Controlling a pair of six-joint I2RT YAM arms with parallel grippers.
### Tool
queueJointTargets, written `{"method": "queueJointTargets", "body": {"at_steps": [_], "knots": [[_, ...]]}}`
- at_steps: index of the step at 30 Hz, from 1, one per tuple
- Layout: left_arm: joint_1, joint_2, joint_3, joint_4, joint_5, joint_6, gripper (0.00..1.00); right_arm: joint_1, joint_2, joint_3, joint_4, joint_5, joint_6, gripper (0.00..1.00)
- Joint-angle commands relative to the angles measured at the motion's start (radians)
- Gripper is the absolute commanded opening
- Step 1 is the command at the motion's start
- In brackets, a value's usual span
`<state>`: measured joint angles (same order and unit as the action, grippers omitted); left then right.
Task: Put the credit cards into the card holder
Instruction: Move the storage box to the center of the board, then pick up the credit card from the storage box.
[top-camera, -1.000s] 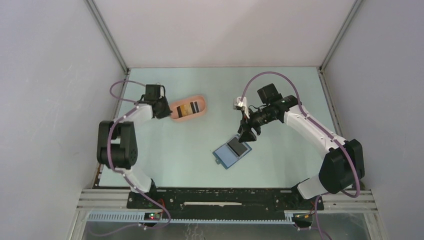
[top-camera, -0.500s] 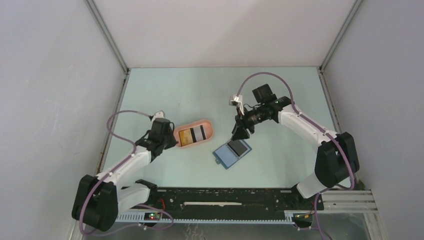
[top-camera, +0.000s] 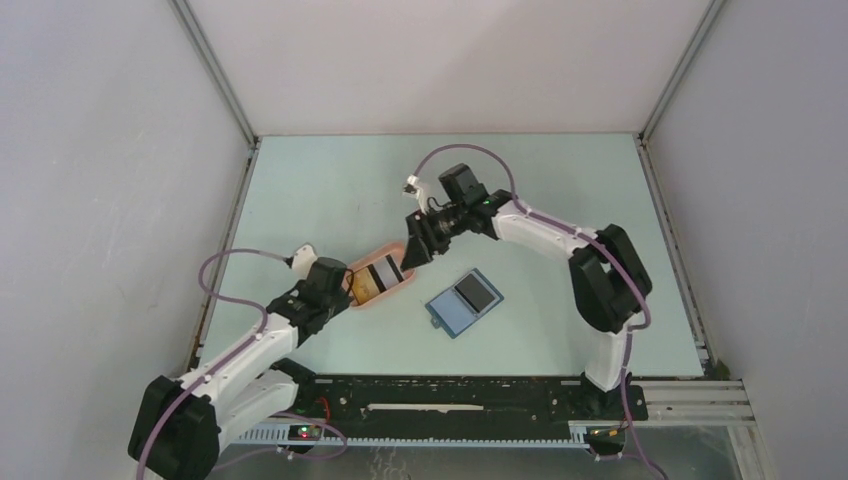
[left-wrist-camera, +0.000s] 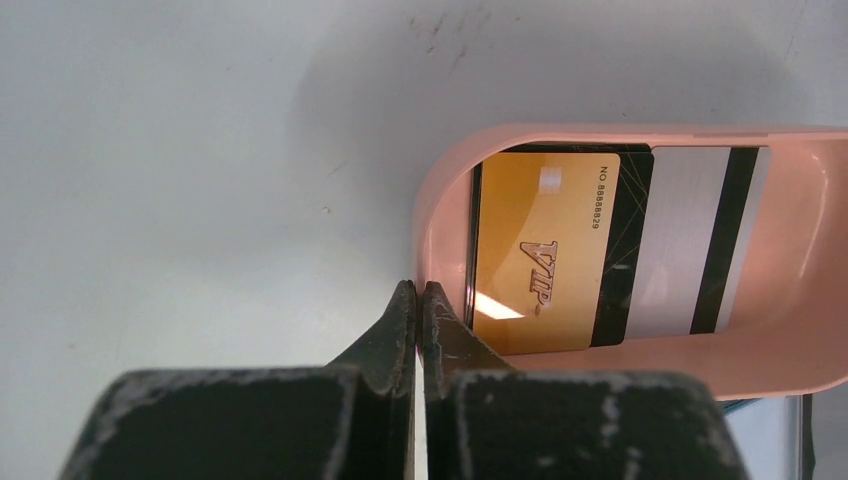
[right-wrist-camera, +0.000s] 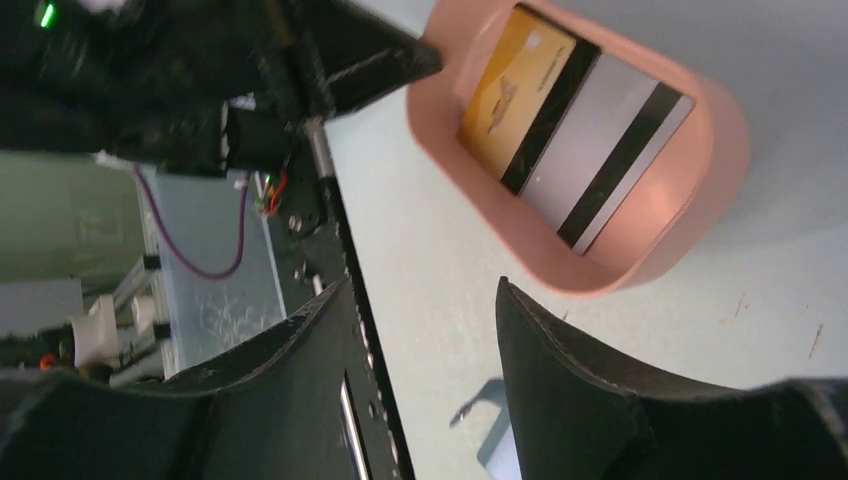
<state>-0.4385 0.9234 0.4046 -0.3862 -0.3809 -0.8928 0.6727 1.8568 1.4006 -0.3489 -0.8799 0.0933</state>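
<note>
The credit cards (left-wrist-camera: 545, 255) lie overlapped in a pink oval tray (left-wrist-camera: 800, 330): a gold one on top, a black one (left-wrist-camera: 622, 250) under it, and a silver one with a black stripe (left-wrist-camera: 690, 240). My left gripper (left-wrist-camera: 420, 290) is shut on the tray's left rim, one finger on each side of the wall. My right gripper (right-wrist-camera: 422, 290) hangs open and empty just off the tray's (top-camera: 398, 292) far right end. The card holder (top-camera: 465, 303), a blue wallet, lies open on the table to the right of the tray, with a dark grey pocket showing.
The black rail of the arm bases (top-camera: 450, 395) runs along the near table edge. Grey walls close in the left, back and right sides. Bare pale green table (top-camera: 330, 190) stretches behind the tray.
The left gripper has drawn the pink tray from the back left toward the near edge, close to the wallet. The right gripper has swung left from above the wallet to the tray's far end.
</note>
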Motion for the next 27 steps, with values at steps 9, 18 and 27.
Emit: {"method": "queueJointTargets", "body": {"at_steps": [9,18,27], "knots": [[-0.06,-0.105,-0.008,-0.094,-0.132,-0.218,0.0,0.145,0.179,0.283,-0.068,0.367,0.186,0.95],[-0.094,-0.083,0.021,-0.122,-0.16,-0.258,0.01,0.234,0.27,0.365,-0.135,0.715,0.204,0.98],[-0.127,-0.052,0.042,-0.119,-0.176,-0.266,0.01,0.25,0.368,0.412,-0.145,0.727,0.223,0.99]]}}
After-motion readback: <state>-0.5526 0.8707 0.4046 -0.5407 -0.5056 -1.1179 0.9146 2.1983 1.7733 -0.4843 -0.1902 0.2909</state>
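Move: The storage box's middle lies about 9 cm left of my open right hand, roughly 2 cm ahead and 12 cm below. The silver card in the box is about 7 cm left and 3 cm ahead of that hand, and the blue card holder some 11 cm right, 5 cm back and 14 cm down. My left hand already pinches the box's near-left end, with its middle about 8 cm right, 4 cm ahead and slightly lower. I swing my right hand about 7 cm left to come over the storage box, then sink some 9 cm towards its silver-card half, easing 4 cm forward as I go. I open the fingers wide and tip them some 30 degrees, steeper down and clockwise. My left hand keeps its pinch on the box's end wall and draws back about 2 cm. ##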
